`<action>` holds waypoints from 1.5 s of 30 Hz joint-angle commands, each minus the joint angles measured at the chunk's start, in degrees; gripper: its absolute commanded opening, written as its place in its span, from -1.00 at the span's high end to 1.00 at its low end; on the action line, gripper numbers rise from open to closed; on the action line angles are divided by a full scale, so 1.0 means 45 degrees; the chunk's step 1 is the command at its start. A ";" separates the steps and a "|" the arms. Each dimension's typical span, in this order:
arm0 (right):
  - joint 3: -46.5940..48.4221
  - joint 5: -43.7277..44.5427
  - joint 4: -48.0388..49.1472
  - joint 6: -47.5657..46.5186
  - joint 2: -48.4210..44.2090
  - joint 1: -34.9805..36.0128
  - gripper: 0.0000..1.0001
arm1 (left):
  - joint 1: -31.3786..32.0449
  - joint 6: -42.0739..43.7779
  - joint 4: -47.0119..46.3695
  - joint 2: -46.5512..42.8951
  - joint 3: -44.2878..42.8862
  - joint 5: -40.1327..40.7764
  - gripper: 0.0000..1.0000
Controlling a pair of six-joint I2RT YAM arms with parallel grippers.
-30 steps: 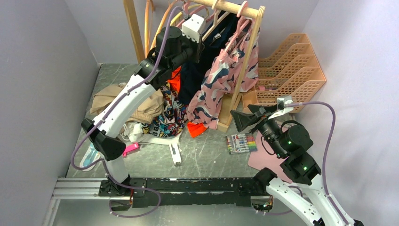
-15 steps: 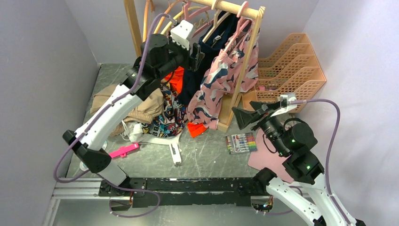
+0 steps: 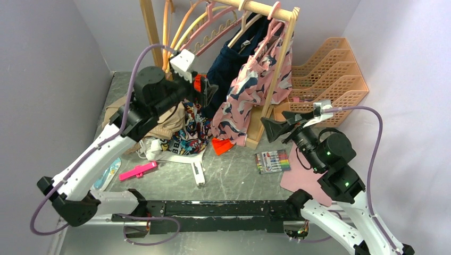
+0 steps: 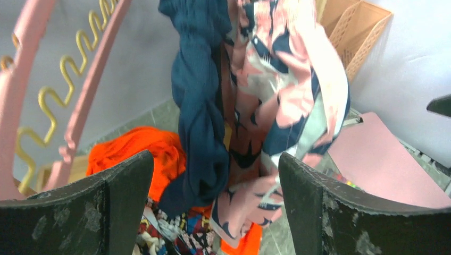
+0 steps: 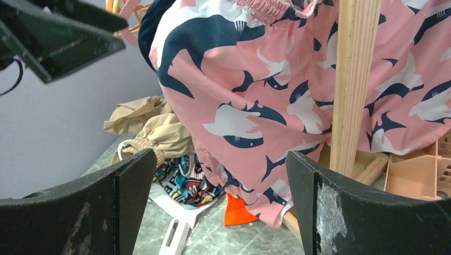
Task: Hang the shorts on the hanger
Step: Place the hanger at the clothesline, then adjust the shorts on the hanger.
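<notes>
The dark navy shorts (image 3: 228,61) hang bunched from the rack, beside the pink shark-print shorts (image 3: 255,90). Above them a cream hanger (image 3: 244,20) hooks over the wooden rod; most of it is in plain view. My left gripper (image 3: 209,91) is open, left of and lower than the shorts, holding nothing. In the left wrist view the navy shorts (image 4: 199,95) dangle beyond the spread fingers of that gripper (image 4: 214,158), apart from them. My right gripper (image 3: 277,125) is open near the rack's foot; its wrist view shows the open gripper (image 5: 220,159) facing the pink shorts (image 5: 250,106).
Pink wavy hangers (image 3: 213,24) hang left on the rod. The rack's upright post (image 3: 280,69) stands right of the clothes. Tan and patterned garments (image 3: 170,127), orange cloth and a white hanger (image 3: 197,170) lie below. Orange trays (image 3: 327,79), markers (image 3: 273,161) and a pink sheet (image 3: 298,178) sit at right.
My left gripper opened, let go at the rack and drew back down and left. The navy shorts stay hanging. The right arm barely shifted.
</notes>
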State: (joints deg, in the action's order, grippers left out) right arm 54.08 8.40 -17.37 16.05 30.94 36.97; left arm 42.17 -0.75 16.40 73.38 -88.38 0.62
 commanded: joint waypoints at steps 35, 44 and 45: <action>-0.0542 0.0266 0.0400 -0.0830 -0.0373 -0.0019 -0.92 | -0.2009 -0.0908 -0.8488 0.1466 0.7736 -0.0948 0.29; -0.0341 0.0562 0.0484 -0.1395 -0.0261 -0.0020 -0.92 | -0.2009 -0.0560 -0.4605 -0.1838 0.6827 0.0825 0.86; -0.0322 0.0560 0.0539 -0.1458 -0.0211 -0.0016 -0.92 | -0.2013 -0.0646 -0.4058 -0.2106 0.6549 0.0800 0.86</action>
State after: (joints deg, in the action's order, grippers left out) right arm 52.05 9.72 -16.58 11.68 29.87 36.97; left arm 33.52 -4.29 -10.63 70.59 -53.19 1.10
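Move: Roughly 20 cm below the left hand and some 7 cm ahead of it, level with it sideways, hangs the lower end of the navy shorts. Their cream hanger is on the rail about 18 cm ahead, 7 cm right and slightly above the hand; the pink shark shorts hang some 12 cm ahead, 10 cm right and 15 cm lower. From the right hand the navy hem lies about 17 cm ahead, 18 cm left and 15 cm below. Dropping about 20 cm from beside the hangers, the left hand first swings slightly back, then reaches forward under them to the low end of the navy shorts, its open fingers tipping down some 15 degrees and partly levelling again. There the fingers close and pinch the hem, and the hand starts drawing it left, back and up by about 4 cm. ##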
